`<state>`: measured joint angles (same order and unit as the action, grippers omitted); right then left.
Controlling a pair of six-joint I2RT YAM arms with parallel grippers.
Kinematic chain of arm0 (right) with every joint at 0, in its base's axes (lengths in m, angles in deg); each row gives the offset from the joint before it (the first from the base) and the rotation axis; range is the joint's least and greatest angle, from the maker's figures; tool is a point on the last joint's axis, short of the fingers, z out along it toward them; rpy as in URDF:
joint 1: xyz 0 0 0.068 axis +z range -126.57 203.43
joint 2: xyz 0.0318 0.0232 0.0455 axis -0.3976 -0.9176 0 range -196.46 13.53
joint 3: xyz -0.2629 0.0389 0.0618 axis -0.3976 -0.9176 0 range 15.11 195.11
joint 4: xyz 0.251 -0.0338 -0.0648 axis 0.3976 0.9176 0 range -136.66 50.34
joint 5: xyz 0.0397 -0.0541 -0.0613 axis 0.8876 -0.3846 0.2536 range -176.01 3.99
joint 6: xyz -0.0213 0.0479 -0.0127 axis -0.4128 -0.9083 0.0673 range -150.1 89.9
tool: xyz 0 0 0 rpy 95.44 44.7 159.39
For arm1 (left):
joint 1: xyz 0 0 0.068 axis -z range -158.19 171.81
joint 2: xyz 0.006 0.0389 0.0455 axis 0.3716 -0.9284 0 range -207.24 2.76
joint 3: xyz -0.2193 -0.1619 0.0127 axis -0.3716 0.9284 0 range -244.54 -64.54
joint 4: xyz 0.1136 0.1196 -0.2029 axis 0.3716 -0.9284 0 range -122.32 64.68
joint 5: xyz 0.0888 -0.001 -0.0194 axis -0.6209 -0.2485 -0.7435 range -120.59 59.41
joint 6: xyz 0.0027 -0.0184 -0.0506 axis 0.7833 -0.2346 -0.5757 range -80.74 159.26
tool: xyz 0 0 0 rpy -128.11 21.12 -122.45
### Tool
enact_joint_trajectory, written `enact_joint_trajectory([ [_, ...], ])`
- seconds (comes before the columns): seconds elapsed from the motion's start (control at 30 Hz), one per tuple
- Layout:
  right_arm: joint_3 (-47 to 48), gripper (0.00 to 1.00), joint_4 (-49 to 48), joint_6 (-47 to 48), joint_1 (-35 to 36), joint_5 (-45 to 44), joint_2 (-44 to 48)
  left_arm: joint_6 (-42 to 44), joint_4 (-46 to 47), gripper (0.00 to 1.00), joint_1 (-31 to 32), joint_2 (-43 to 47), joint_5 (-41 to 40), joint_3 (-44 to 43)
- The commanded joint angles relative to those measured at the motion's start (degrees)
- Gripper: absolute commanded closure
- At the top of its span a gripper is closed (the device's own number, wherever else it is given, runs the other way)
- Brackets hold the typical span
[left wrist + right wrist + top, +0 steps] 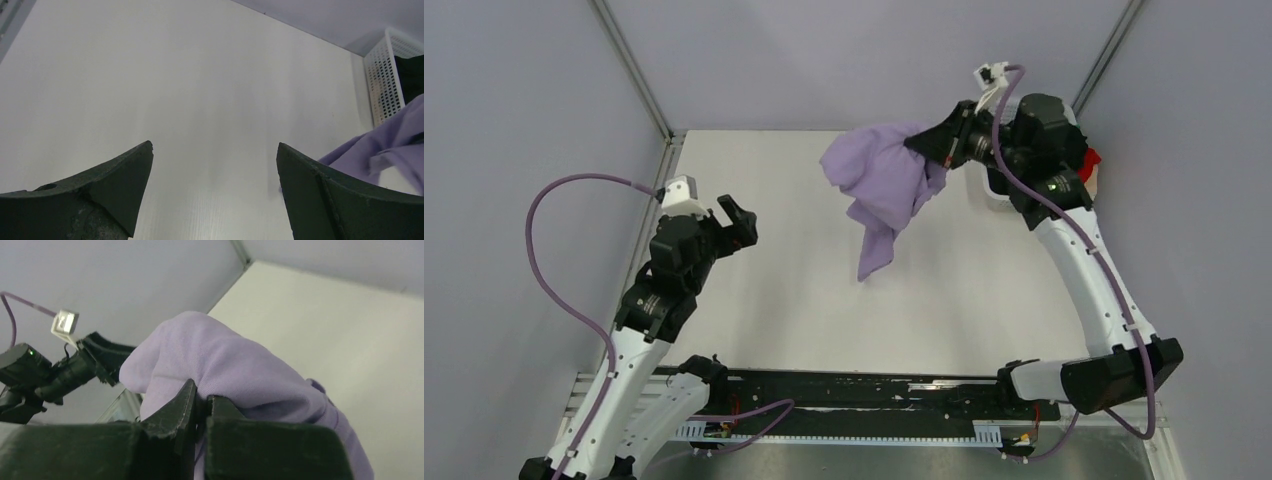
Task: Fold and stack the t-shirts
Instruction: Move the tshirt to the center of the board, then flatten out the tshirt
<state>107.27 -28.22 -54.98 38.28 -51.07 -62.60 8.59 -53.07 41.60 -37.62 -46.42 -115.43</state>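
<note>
A light purple t-shirt (886,185) hangs bunched in the air over the far middle of the table, its lower end dangling near the tabletop. My right gripper (932,143) is shut on its upper fold; in the right wrist view the cloth (235,362) drapes over the closed fingers (177,410). My left gripper (736,222) is open and empty over the left part of the table, apart from the shirt. The left wrist view shows its spread fingers (125,175) and the purple shirt (385,150) at the right. A scrap of red cloth (1091,158) shows behind the right arm.
A white lattice basket (387,80) stands at the far right of the table, with dark cloth (412,75) in it; the right arm mostly hides it in the top view (996,196). Grey walls and metal posts enclose the white table (774,300).
</note>
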Motion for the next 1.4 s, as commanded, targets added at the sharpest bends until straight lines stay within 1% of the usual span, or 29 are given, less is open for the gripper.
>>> enact_joint_trajectory([
  [0.0, -11.53, 0.98, -0.89, -6.47, 0.56, 10.81, -1.60, -1.65, -0.97, 0.00, -0.19, 0.59, -1.77, 1.03],
  [0.07, -19.22, 0.93, -0.80, -4.38, 0.06, 7.10, -3.53, -1.63, -0.91, 0.00, -0.19, 0.13, -1.38, 1.20],
  [0.1, -21.17, 0.91, 0.24, -3.18, -0.47, 2.42, -5.03, -1.56, -0.91, 0.00, -0.19, -0.55, -0.64, 1.26],
  [0.17, -22.38, 0.81, 4.34, 0.71, -0.64, -13.94, -7.83, -1.08, -0.89, 0.00, -0.19, -1.95, 1.33, 1.25],
  [0.2, -22.41, 0.67, 5.76, 2.70, -0.71, -22.54, -9.41, -1.04, -0.94, 0.00, -0.19, -2.45, 1.99, 1.24],
  [0.23, -21.97, 0.56, 7.46, 2.79, -0.77, -32.33, -10.11, -1.09, -1.07, 0.00, -0.19, -3.57, 3.32, 1.24],
  [0.27, -21.52, 0.49, 8.77, 2.93, -0.73, -41.25, -10.41, -1.37, -1.12, 0.00, -0.19, -4.18, 3.95, 1.28],
  [0.3, -21.27, 0.42, 9.67, 2.60, -0.72, -47.56, -10.22, -1.47, -1.22, 0.00, -0.19, -5.26, 5.26, 1.39],
  [0.33, -21.27, 0.35, 10.50, 1.84, -0.68, -52.05, -9.57, -1.66, -1.24, 0.00, -0.19, -5.82, 5.98, 1.67],
  [0.37, -21.75, 0.27, 10.77, 1.48, -0.69, -54.37, -8.48, -1.84, -1.19, 0.00, -0.19, -6.76, 7.33, 1.85],
  [0.43, -23.09, 0.03, 10.61, 1.83, -0.60, -52.51, -5.76, -2.29, -1.13, 0.00, -0.19, -7.99, 9.03, 2.56],
  [0.47, -24.06, 0.00, 10.58, 2.48, -0.21, -50.52, -4.32, -2.38, -1.06, 0.00, -0.19, -8.37, 10.16, 3.08],
  [0.53, -26.31, 0.00, 10.60, 3.41, 1.31, -45.90, -1.66, -2.67, -1.19, 0.00, -0.19, -9.74, 11.68, 3.70],
  [0.63, -30.95, 0.00, 10.12, 3.69, 7.68, -41.81, 1.53, -2.72, -1.14, 0.00, -0.19, -10.62, 13.51, 4.85],
  [0.73, -35.51, 0.00, 10.09, 1.03, 14.41, -42.13, 1.92, -2.86, -0.44, 0.00, -0.19, -11.17, 16.30, 6.28],
  [0.8, -38.60, 0.01, 10.30, -2.62, 15.85, -42.92, 1.94, -3.22, 1.44, 0.00, -0.11, -11.77, 20.21, 7.49],
  [0.87, -40.96, 0.02, 10.33, -6.57, 15.67, -45.12, 2.81, -3.35, 3.86, 0.00, 0.41, -12.81, 24.36, 8.87],
  [0.97, -43.17, 0.01, 10.50, -11.04, 13.50, -46.42, 4.64, -3.69, 6.43, 0.00, 3.21, -15.35, 25.86, 10.44],
  [1.03, -44.34, 0.01, 10.37, -12.83, 10.66, -45.56, 5.91, -3.13, 7.58, 0.00, 6.21, -18.41, 25.98, 10.37],
  [1.07, -44.81, 0.00, 10.22, -12.76, 8.87, -44.81, 6.33, -2.56, 8.51, 0.00, 8.24, -21.68, 25.95, 10.29],
  [1.17, -45.74, 0.00, 9.17, -12.94, 3.44, -42.09, 6.04, -1.83, 10.74, 0.00, 11.90, -26.80, 25.95, 9.27],
  [1.23, -46.05, 0.00, 7.97, -13.40, -1.41, -38.45, 4.90, -1.01, 12.51, 0.00, 14.29, -33.43, 26.75, 7.81],
  [1.27, -46.06, 0.01, 7.20, -13.42, -3.15, -36.65, 4.27, -0.21, 13.11, 0.00, 15.91, -35.02, 26.78, 6.35],
  [1.37, -45.74, 0.01, 4.92, -13.04, -6.13, -33.23, 1.71, 1.58, 13.89, 0.00, 19.61, -42.37, 25.86, 2.98],
])
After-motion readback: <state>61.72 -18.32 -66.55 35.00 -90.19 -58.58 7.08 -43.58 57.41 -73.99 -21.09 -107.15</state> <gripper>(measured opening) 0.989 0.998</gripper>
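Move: The right gripper holds the purple t-shirt by a bunch high over the board; the board's middle lies some 43 cm below it, about 5 cm nearer the base and 3 cm to its left. The clothes basket stands about 18 cm farther out, 28 cm to its right and 37 cm lower. From the open left gripper, the hanging t-shirt's middle is roughly 25 cm to the right, 4 cm ahead and 2 cm higher. Drop the right gripper fast, about 30 cm, opening it wide on the way to let go of the t-shirt over the board as it swings right; then ease it back and left, lower it a little more and shift right again, ending tipped down beside the cloth. Meanwhile sink the open left gripper some 20 cm, then sweep it right towards the t-shirt, tipping down and turning clockwise. ##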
